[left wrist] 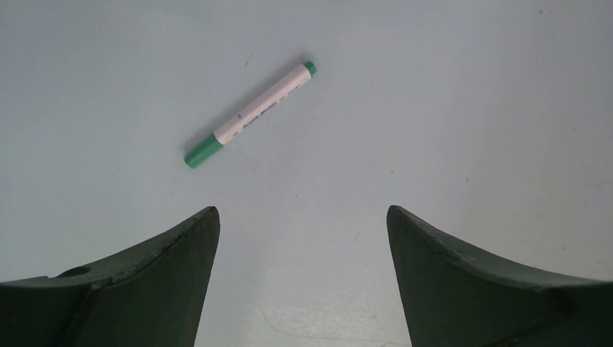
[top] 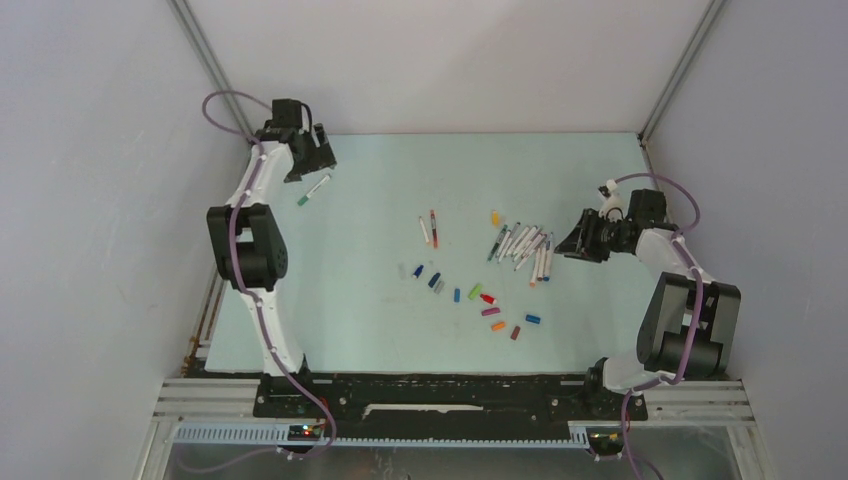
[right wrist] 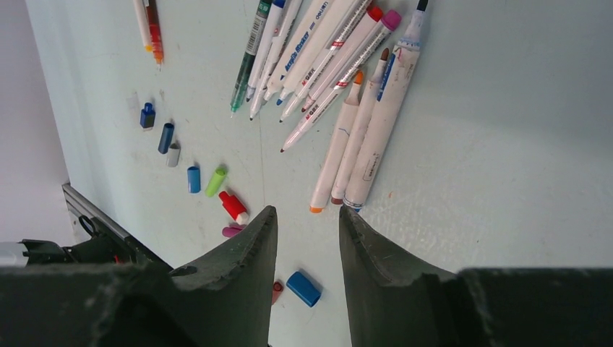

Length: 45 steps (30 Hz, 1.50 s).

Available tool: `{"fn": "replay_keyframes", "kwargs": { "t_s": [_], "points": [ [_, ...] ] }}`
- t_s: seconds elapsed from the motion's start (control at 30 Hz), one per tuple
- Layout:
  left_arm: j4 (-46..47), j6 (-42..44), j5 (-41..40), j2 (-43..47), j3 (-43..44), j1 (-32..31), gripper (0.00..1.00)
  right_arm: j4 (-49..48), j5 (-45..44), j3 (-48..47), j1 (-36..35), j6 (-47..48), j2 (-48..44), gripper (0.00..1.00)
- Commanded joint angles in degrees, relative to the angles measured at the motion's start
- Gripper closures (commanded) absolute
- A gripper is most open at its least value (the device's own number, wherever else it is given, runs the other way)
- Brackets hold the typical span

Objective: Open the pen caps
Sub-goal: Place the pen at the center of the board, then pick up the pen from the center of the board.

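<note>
A white pen [left wrist: 259, 108] with a green cap [left wrist: 202, 152] still on it lies alone on the table at the far left [top: 314, 190]. My left gripper [left wrist: 300, 211] hovers just short of it, open and holding nothing. Several loose pen caps [top: 487, 298] in blue, green, red, magenta and orange are scattered mid-table; a red one [right wrist: 233, 205] and a blue one [right wrist: 303, 288] show in the right wrist view. My right gripper [right wrist: 306, 211] hangs to the right of them, jaws partly apart with nothing between.
A heap of uncapped pens [top: 525, 245] lies just left of my right gripper [top: 580, 240], fanned out in the right wrist view [right wrist: 329, 50]. Two more pens [top: 430, 228] lie left of the heap. An orange cap [top: 494, 216] sits behind it.
</note>
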State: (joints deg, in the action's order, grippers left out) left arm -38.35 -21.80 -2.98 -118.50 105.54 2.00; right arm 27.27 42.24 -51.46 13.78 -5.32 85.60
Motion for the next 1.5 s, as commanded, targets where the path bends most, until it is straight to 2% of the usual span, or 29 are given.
{"fn": "replay_keyframes", "kwargs": {
  "t_s": [0.0, 0.1, 0.33, 0.87, 1.07, 1.23, 1.33, 1.47],
  "points": [
    [-5.85, 19.98, -0.29, -4.26, 9.66, 0.35, 0.14, 0.77, 1.96, -2.41, 0.87, 1.27, -1.52, 0.61],
    [-6.23, 25.42, -0.76, -8.15, 13.54, 0.32, 0.15, 0.84, 2.22, -2.41, 0.94, 1.11, -1.57, 0.61],
    [-9.49, 28.03, -1.58, -17.07, 24.42, 0.46, 0.17, 1.15, 2.60, -2.41, 1.81, 1.02, -1.55, 0.61],
    [-11.12, 27.95, 1.95, -25.43, 29.68, 3.43, 0.22, 1.39, 4.69, -2.40, 4.44, -0.03, -1.78, 0.62],
    [-12.34, 27.67, 4.75, -28.19, 30.69, 3.47, 0.37, 1.39, 4.89, -2.40, 5.37, -0.21, -1.89, 0.62],
    [-12.73, 28.05, 5.98, -28.30, 30.92, 3.43, 0.58, 1.22, 5.02, -2.41, 5.73, -0.40, -1.99, 0.62],
    [-13.28, 28.38, 7.67, -27.83, 30.30, 3.45, 0.62, 1.16, 5.17, -2.41, 6.10, -0.56, -2.08, 0.62],
    [-14.02, 28.12, 9.87, -26.67, 29.17, 3.43, 0.72, 1.12, 5.31, -2.39, 6.74, -0.65, -2.41, 0.62]
  ]
}}
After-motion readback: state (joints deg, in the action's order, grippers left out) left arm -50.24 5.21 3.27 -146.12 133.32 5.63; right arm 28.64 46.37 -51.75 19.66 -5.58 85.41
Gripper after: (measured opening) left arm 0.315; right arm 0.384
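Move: The green pen lies about 4 cm ahead and 4 cm to the left of my open left hand, some 11 cm below it. The ground around it is clear: the nearest other pens, the white pen and the red pen side by side, lie roughly 9 cm back and 28 and 31 cm to the right of this hand, at the same depth. From my right hand the green pen is about 25 cm ahead, 70 cm left and 7 cm down. I swing my left hand about 4 cm forward, then sink it some 10 cm to the green pen, easing left on the way and a little back right at the bottom. I turn it about 20 degrees clockwise and tip it a bit steeper, then draw the wide-open fingers in around the pen's barrel to about a third open. My right hand drifts 2 cm right, away from the pen row. ##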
